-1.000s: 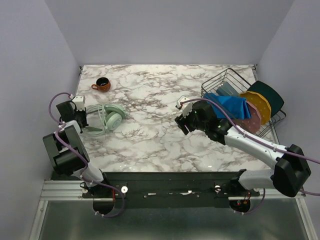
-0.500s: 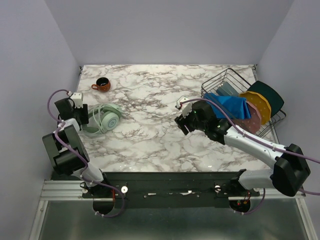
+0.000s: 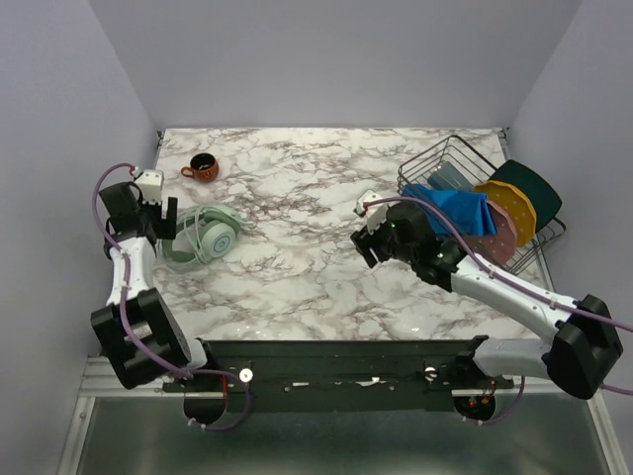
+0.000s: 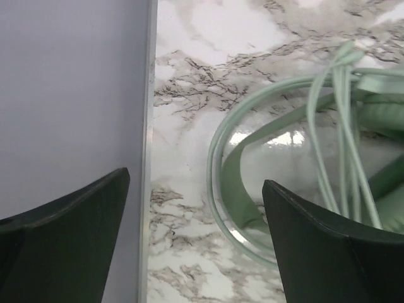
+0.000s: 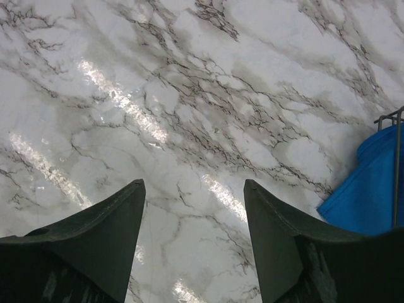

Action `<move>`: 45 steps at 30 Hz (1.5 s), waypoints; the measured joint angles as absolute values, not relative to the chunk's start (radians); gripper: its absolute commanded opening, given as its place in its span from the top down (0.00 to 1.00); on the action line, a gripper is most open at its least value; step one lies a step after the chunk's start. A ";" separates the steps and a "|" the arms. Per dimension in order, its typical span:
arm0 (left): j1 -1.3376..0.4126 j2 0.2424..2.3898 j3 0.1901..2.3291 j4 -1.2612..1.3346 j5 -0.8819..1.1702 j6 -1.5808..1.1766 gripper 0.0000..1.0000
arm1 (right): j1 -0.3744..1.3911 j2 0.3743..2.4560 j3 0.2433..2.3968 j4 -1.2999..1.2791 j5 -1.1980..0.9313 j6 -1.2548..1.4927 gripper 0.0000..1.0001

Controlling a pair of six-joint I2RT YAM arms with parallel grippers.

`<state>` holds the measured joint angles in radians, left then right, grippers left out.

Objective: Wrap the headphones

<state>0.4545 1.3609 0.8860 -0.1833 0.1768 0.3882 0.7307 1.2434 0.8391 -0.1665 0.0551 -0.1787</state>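
Observation:
The mint-green headphones (image 3: 203,236) lie at the left side of the marble table, cups together, headband curving toward the left edge. In the left wrist view the headband (image 4: 222,170) arcs across the marble with loops of thin green cable (image 4: 338,126) draped over it and a cup (image 4: 382,117) at the right. My left gripper (image 3: 155,220) is open and empty, just left of the headband by the table's edge. My right gripper (image 3: 368,226) is open and empty over bare marble at mid-table, far from the headphones.
A brown mug (image 3: 202,166) stands at the back left. A wire dish rack (image 3: 465,178) at the back right holds a blue cloth (image 3: 457,208) and plates (image 3: 514,213). The left wall and the table's metal edge strip (image 4: 148,151) run close beside my left gripper.
My left gripper has pulled back up and left, off the headphones. The headphones shifted slightly and the cable now lies gathered over them. The right arm moved a little right.

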 measured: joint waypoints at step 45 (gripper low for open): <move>0.024 0.685 0.480 -0.487 0.067 0.389 0.01 | 0.705 0.593 0.423 -0.133 0.481 0.117 0.00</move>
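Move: The headphones, their cable already wrapped and the left fingers already open clear of them, lie about 9 cm to the left hand's right, 3 cm ahead and 7 cm below. The mug stands some 17 cm beyond the headphones and about 4 cm to the left of them. From the right hand the headphones are roughly 40 cm left and 7 cm ahead; the blue towel is about 22 cm to that hand's right and 12 cm ahead. The headphones are left lying as the left hand, wide open, rises about 6 cm, swings right and back across their near part, then sinks and stops on their near side, some 15 cm right and 12 cm back in all, turned about 20 degrees clockwise. The empty right hand withdraws rightward towards the blue towel, slightly back, turning clockwise, rolling and opening fully. ##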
